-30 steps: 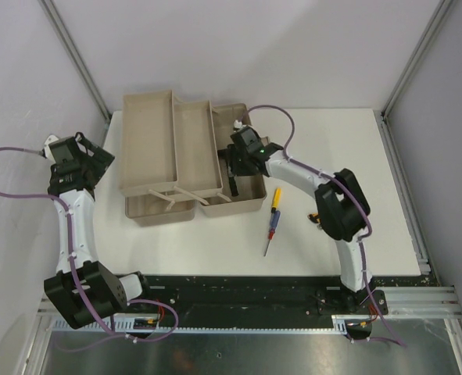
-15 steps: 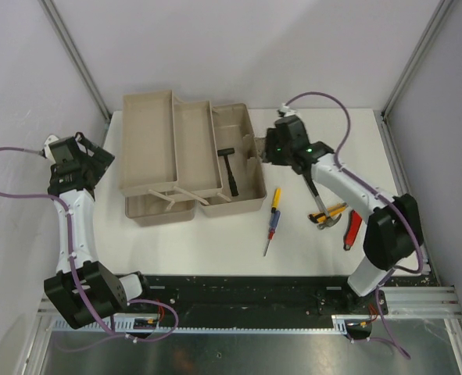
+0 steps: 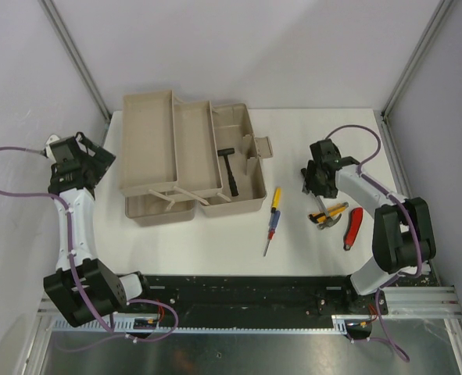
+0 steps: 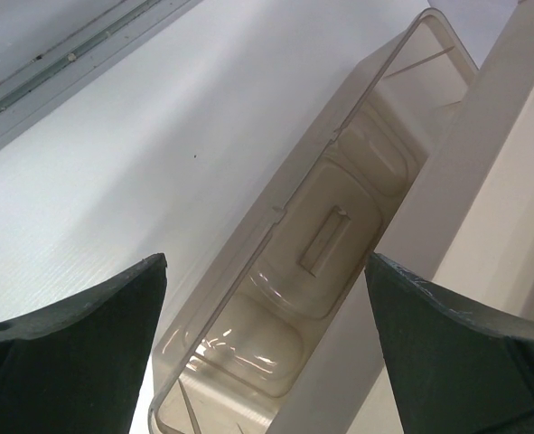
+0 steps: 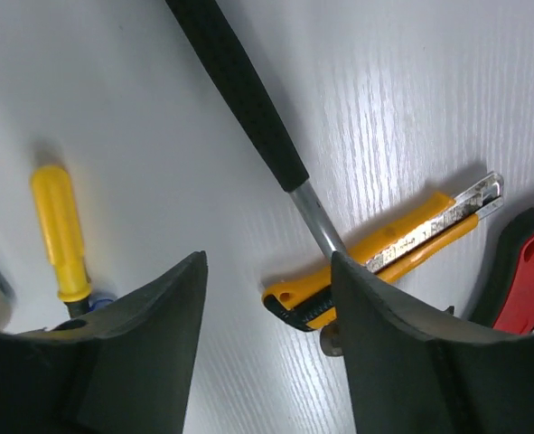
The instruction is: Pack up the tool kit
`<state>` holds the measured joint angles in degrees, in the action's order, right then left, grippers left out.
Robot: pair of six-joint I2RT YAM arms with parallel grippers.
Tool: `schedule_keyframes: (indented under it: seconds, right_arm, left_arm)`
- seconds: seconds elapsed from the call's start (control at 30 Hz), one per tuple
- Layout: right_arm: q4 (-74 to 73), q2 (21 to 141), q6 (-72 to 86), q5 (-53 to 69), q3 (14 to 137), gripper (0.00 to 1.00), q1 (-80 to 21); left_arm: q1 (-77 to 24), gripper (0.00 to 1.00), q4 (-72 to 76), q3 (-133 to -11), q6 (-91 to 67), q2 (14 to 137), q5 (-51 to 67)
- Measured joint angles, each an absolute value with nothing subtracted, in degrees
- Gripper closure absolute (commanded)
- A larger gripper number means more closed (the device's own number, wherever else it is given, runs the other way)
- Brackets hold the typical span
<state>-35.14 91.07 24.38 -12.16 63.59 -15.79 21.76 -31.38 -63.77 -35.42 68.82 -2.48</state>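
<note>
The beige tool kit box (image 3: 250, 199) lies open at the table's left centre, trays (image 3: 148, 144) folded out and its translucent lid (image 4: 312, 262) below them. A black hammer (image 3: 229, 170) lies in the bottom compartment. A yellow screwdriver and a red and blue one lie right of the box. My right gripper (image 5: 267, 258) hovers open and empty above a black-handled tool with a metal shaft (image 5: 248, 99), a yellow utility knife (image 5: 384, 249) and a red-handled tool (image 3: 352, 226). My left gripper (image 4: 265, 262) stays open beside the lid, holding nothing.
The right arm's upper part (image 3: 399, 230) stands just right of the red-handled tool. The left arm (image 3: 74, 226) rises along the table's left edge. Metal frame posts (image 3: 74, 55) run up both back corners, and a black rail (image 3: 238, 289) borders the near edge.
The right gripper left the hammer in the box, then swung right and toward the near side to hover over the loose tools. The left arm has not moved.
</note>
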Motion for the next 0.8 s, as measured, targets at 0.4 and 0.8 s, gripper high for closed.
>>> schedule_keyframes:
  seconds: [0.4, 0.8]
  right_arm:
    - [-32.9, 93.2, 20.8, -7.2, 56.0, 0.51, -9.8]
    - [-29.8, 94.9, 18.2, -6.8, 57.0, 0.65, -9.8]
  left_arm:
    - [21.8, 0.05, -30.5, -63.7, -34.9, 69.4, -2.3]
    - [21.8, 0.04, -29.7, -63.5, -34.5, 69.4, -2.2]
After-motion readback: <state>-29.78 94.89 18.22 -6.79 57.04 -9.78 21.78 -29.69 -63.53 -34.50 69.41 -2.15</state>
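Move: The claw hammer lies under my right hand, its middle about 3 cm ahead, 1 cm right and 6 cm below, with the head end back and to the right. The yellow knife crosses its shaft, roughly 2 cm back and 5 cm right of my hand. The red knife is some 13 cm right and 8 cm back, the yellow screwdriver about 13 cm left and 1 cm ahead. From my left hand the hammer is some 66 cm right, 4 cm ahead and 20 cm below. With my right hand I sink about 5 cm onto the claw hammer's shaft near its head, drawing back and right some 3 cm each as I go and tipping the fingers a little steeper. Down there I narrow the half-open fingers until they pinch the shaft from both sides by the yellow knife, easing about 1.5 cm forward meanwhile. ##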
